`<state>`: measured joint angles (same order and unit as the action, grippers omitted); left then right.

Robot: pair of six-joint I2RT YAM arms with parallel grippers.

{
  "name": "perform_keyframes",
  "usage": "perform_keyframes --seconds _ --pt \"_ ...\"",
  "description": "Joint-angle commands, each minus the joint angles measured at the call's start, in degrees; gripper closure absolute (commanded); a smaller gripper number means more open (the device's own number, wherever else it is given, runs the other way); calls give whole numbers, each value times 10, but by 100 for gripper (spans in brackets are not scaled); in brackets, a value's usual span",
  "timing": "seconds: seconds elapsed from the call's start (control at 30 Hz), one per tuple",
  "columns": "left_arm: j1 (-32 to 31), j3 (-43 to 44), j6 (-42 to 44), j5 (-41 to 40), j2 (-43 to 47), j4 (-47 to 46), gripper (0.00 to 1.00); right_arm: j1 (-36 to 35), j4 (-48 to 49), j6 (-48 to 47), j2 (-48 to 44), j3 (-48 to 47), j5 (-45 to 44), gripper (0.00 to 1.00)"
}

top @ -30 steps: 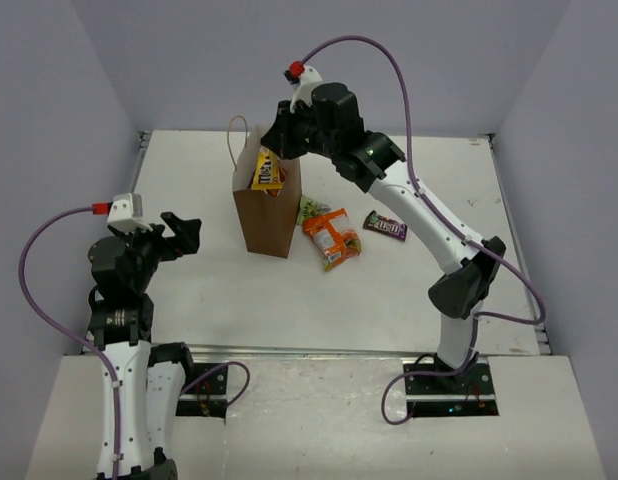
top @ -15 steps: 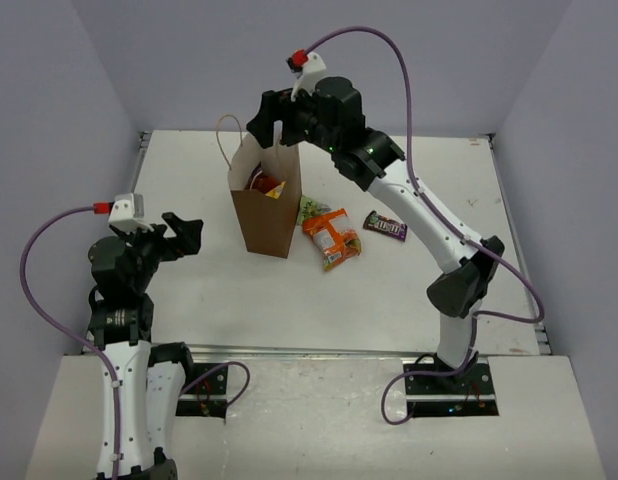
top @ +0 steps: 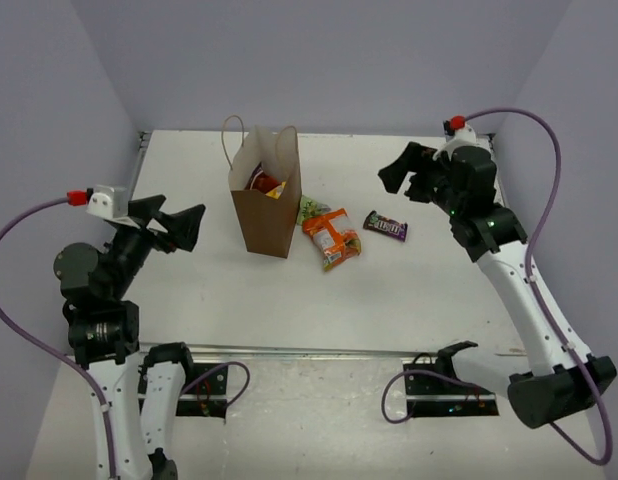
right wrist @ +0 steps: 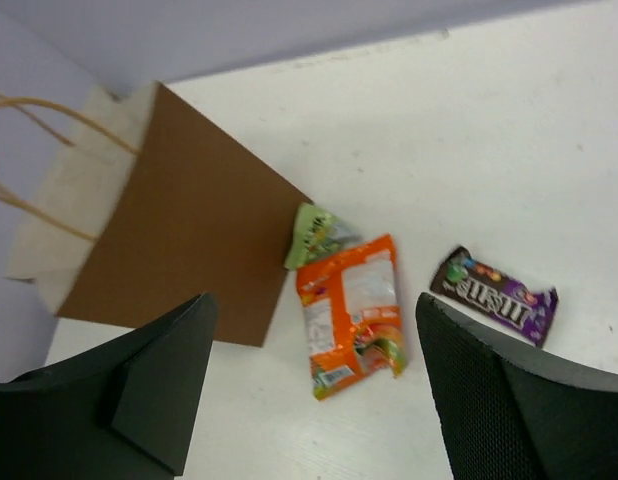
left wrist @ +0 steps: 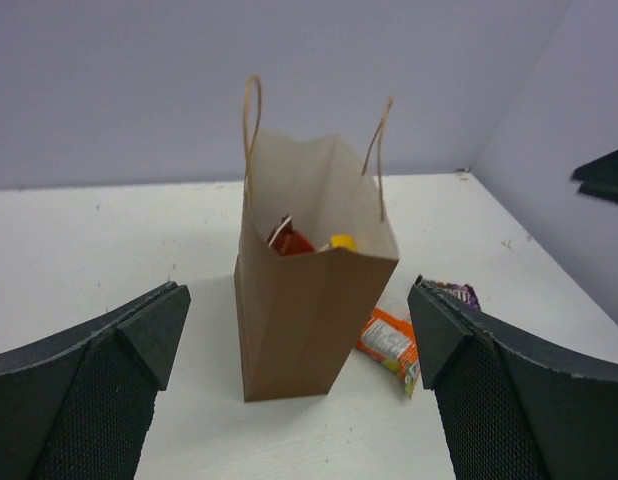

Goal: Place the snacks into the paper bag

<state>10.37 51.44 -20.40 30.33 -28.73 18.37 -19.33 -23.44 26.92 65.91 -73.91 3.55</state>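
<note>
The brown paper bag stands upright with its mouth open. A red packet and a yellow packet show inside it. On the table to its right lie a green packet, an orange packet and a dark brown candy packet. My right gripper hangs open and empty in the air, right of the dark brown packet; its wrist view looks down on the orange packet. To the left of the bag my left gripper is open and empty, pointing at the paper bag.
The bag's two loop handles stand up above its mouth. Grey walls close the table on the left, back and right. Bare white tabletop lies between the packets and the arm bases.
The right gripper opened over the bag and the yellow packet dropped in. It then swung away right, empty. The left arm shifted slightly.
</note>
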Motion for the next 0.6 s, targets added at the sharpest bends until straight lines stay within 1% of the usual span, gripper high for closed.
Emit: perform_keyframes --seconds 0.0,0.1,0.13,0.17,0.23,0.27,0.3,0.37,0.43,0.57 --pt "0 80 -11 61 -53 -45 0 50 -45 40 57 79 19 16" --pt "1 140 -38 83 -109 -66 0 96 -50 77 107 118 35 15" --pt "0 157 -47 93 -140 -68 0 107 -46 95 120 125 42 15" --pt "0 190 -51 98 -155 -69 0 128 -39 107 133 132 59 15" --pt "-3 220 -53 101 -191 -72 0 148 -11 143 159 157 85 15" --pt "-10 248 -53 99 -202 -72 0 166 18 156 166 174 99 16" --pt "-16 261 -53 91 -214 -71 0 173 31 170 175 179 127 16" --pt "-26 283 -53 79 -249 -65 0 182 59 215 204 184 139 16" --pt "-46 299 -52 55 -278 -62 0 188 75 253 232 183 146 15" --pt "-89 295 -46 11 -306 -60 0 189 100 296 272 164 138 15"
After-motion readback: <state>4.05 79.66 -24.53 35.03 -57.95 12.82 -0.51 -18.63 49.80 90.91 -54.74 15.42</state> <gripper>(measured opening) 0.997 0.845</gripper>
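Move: For the right hand, the purple M&M's pack lies on the table some 33 cm below, about 5 cm ahead and 4 cm to the right. From that hand, the orange snack bag is about 9 cm left and 2 cm ahead, and the green packet 15 cm left and 10 cm ahead. From the left hand, the paper bag's middle is roughly 16 cm ahead, 15 cm right and 22 cm below; the M&M's pack is some 43 cm right and 17 cm ahead. Drop the empty right gripper about 27 cm towards the purple M&M's pack, drifting some 7 cm right, tipping the fingers steeply down and turning them clockwise; keep them open and ease off just above its right end. Meanwhile raise the open left gripper about 11 cm, then carry it forward on the near-left side of the paper bag, levelling out. ##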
